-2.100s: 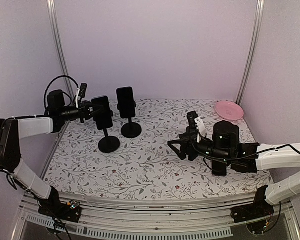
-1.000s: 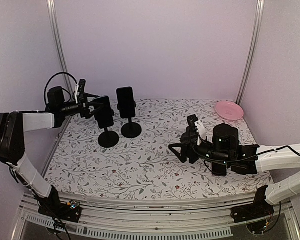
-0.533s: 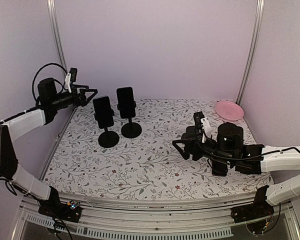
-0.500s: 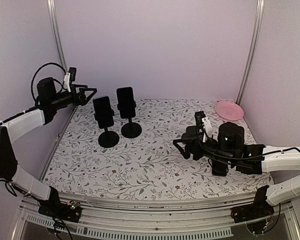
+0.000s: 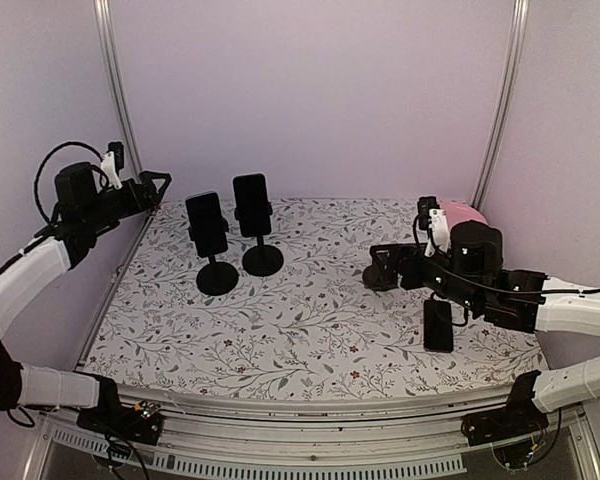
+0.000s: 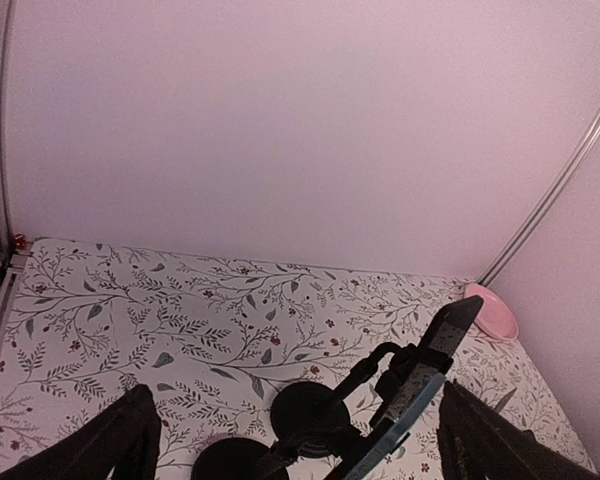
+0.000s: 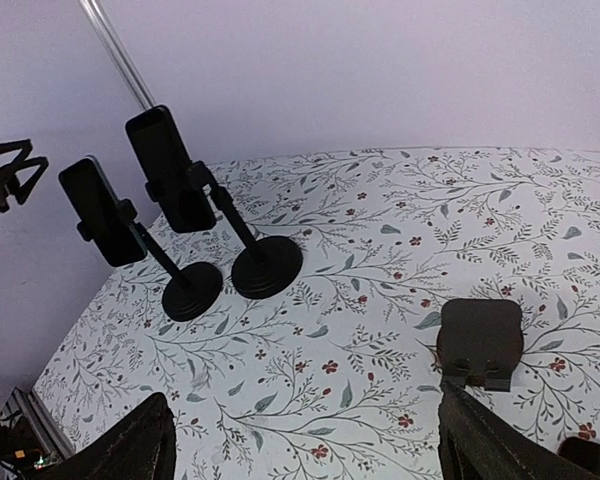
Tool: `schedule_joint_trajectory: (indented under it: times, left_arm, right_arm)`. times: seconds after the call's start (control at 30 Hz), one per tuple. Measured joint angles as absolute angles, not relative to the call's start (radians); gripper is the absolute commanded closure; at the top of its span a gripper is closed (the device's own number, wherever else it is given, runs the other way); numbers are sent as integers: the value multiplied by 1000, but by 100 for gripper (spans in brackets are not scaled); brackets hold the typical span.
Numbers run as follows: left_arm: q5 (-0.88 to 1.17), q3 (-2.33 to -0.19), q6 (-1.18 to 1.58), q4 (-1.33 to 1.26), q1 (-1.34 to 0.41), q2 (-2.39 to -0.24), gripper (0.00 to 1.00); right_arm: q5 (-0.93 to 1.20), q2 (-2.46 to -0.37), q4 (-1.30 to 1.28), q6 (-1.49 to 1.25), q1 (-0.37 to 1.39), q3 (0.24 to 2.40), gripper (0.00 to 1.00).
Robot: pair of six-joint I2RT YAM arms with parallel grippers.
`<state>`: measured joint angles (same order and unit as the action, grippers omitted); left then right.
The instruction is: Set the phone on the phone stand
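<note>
Two tall black phone stands (image 5: 218, 283) (image 5: 263, 260) stand at the back left, each holding a black phone (image 5: 208, 224) (image 5: 251, 204). They also show in the right wrist view (image 7: 100, 210) (image 7: 167, 167) and, from behind, in the left wrist view (image 6: 420, 378). A third black phone (image 5: 438, 325) lies flat on the table by my right arm. A low black stand (image 7: 480, 338) sits empty just ahead of my right gripper (image 5: 392, 258), which is open and empty. My left gripper (image 5: 150, 185) is open and empty, raised near the left wall, away from the stands.
A pink plate (image 5: 468, 212) sits at the back right, partly hidden by my right arm; it also shows in the left wrist view (image 6: 492, 312). The table has a floral cloth (image 5: 310, 320). Metal frame posts (image 5: 120, 100) stand at the back corners.
My left gripper has let go of the phone on the nearer tall stand and drawn back up and to the left. My right arm has swung right, uncovering the flat phone.
</note>
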<state>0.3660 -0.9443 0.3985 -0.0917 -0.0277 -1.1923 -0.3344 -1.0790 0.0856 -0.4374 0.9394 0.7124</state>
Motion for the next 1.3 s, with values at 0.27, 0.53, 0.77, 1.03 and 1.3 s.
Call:
schedule_joint_trajectory:
  times: [0.27,0.53,0.77,1.03,1.3]
  left_arm:
    - [191,-884,373,18,-210,-968,3]
    - [46,-825,325,75,-559,-919,3]
    - [-17,-748,338,61,-729,-944,3]
    - [-44,-664,384,19,-806,-958,3]
    - [-57,-588,422,2,-812,-911,3]
  right_arm:
    - [-250,-1118,0,-449,721,746,11]
    - [-123,-1266,-30,-433,551,761,12]
    - [-71,-1402,-29,-410,519,782,10]
    - [-123,-1570,-36,-402,543,849,6]
    - [-262,-1530,-117,-523,542,712,6]
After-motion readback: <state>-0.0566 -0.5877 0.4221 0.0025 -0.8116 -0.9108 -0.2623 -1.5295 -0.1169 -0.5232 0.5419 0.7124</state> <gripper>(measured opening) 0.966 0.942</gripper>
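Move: The phone lying flat on the table is some 18 cm to the right of the open right hand, only about 1 cm farther out and roughly 25 cm below it. The low, empty phone stand is about 18 cm ahead of that hand, 6 cm to its right and some 22 cm down. From the left hand the same phone lies roughly 66 cm to the right, 12 cm back and 32 cm below. The right hand swoops towards the last phone, dropping some 20 cm as it goes right about 12 cm and first forward, then slightly back, while the wrist tips its open fingers steeply down, turns clockwise and stops short, above and to the left of the phone's far end. Meanwhile the empty left hand, fingers wide open, draws back about 16 cm and sweeps 17 cm to its right while sinking, to the near side of the two loaded stands. ##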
